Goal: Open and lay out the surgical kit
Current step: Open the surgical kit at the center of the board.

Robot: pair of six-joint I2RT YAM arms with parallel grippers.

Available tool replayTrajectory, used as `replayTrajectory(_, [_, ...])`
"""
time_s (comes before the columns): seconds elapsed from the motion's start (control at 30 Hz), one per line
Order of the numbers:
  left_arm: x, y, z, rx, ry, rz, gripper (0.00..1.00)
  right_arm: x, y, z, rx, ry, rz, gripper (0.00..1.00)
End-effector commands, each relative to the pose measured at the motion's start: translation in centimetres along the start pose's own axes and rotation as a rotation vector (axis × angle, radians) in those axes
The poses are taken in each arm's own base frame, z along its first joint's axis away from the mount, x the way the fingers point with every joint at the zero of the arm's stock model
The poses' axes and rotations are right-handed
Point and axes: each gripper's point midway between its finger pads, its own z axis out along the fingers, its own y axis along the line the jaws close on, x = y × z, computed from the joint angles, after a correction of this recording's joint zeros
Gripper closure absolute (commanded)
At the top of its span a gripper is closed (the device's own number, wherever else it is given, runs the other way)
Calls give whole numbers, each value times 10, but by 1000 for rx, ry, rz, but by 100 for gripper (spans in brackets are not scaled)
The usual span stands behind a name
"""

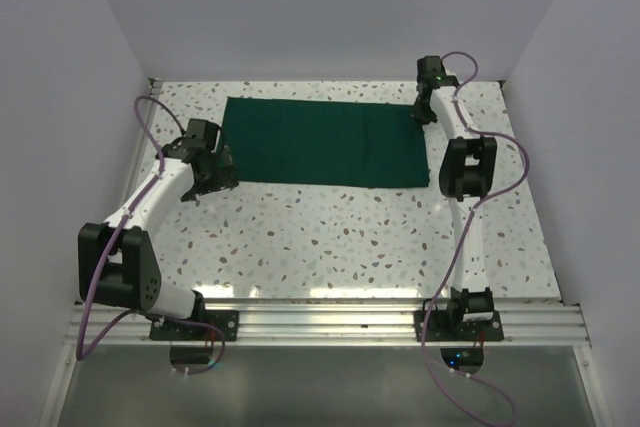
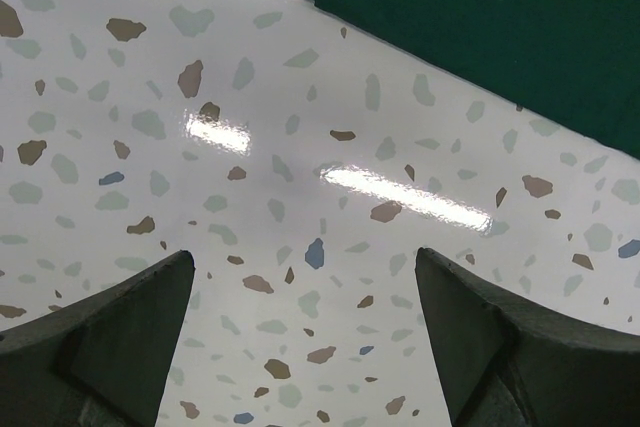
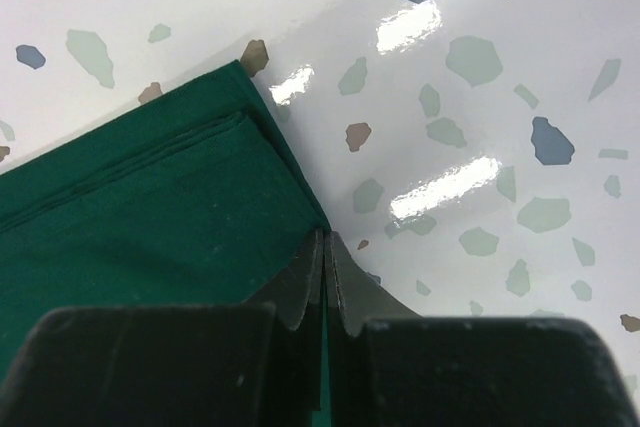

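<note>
The surgical kit shows as a dark green cloth drape [image 1: 325, 142], folded into a flat rectangle at the back middle of the table. My right gripper [image 1: 424, 113] is at the drape's far right corner. In the right wrist view the gripper [image 3: 325, 239] is shut, with the drape's [image 3: 150, 207] layered right edge pinched between its jaws. My left gripper [image 1: 222, 169] hovers by the drape's near left corner. In the left wrist view it [image 2: 303, 257] stands wide open over bare table, with the drape [image 2: 480, 27] ahead of it and nothing between its fingers.
The speckled terrazzo table top [image 1: 330, 237] is boxed in by white walls [image 1: 60, 97] on the left, back and right. An aluminium rail [image 1: 320, 317] carrying both arm bases runs along the near edge. Purple cables [image 1: 150, 137] loop beside each arm.
</note>
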Motion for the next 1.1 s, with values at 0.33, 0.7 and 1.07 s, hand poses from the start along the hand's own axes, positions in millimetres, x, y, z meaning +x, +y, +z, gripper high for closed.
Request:
replayTrajectory(0.33, [-19, -13, -12, 77, -84, 26, 4, -43, -8, -84, -33, -96, 41, 100])
replayTrajectory(0.7, [-27, -20, -18, 125, -116, 47, 4, -9, -1, -95, -30, 1, 7, 100])
replayTrajectory(1.07, [-32, -26, -18, 154, -140, 42, 4, 72, 78, -152, -209, 60, -210, 100])
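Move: At the kit's right edge, the right hand's shut fingers already pinch its top layer, with the far right corner about 4 cm ahead and 1 cm left. The kit's middle lies some 25 cm left and 7 cm back, practically at finger height; its near right corner is about 18 cm back and 1 cm left. From the left hand, that middle is roughly 20 cm ahead, 25 cm right and 7 cm below. Peeling the pinched edge up off the layer below, the right hand first rises about 6 cm while easing back, then sinks slightly and sweeps left and back over the kit towards its middle, some 8 cm each way, faster at the end. Fingers stay shut on the cloth; the wrist turns slightly counter-clockwise. The open left hand drifts about 2 cm up, forward and right, touching nothing. ##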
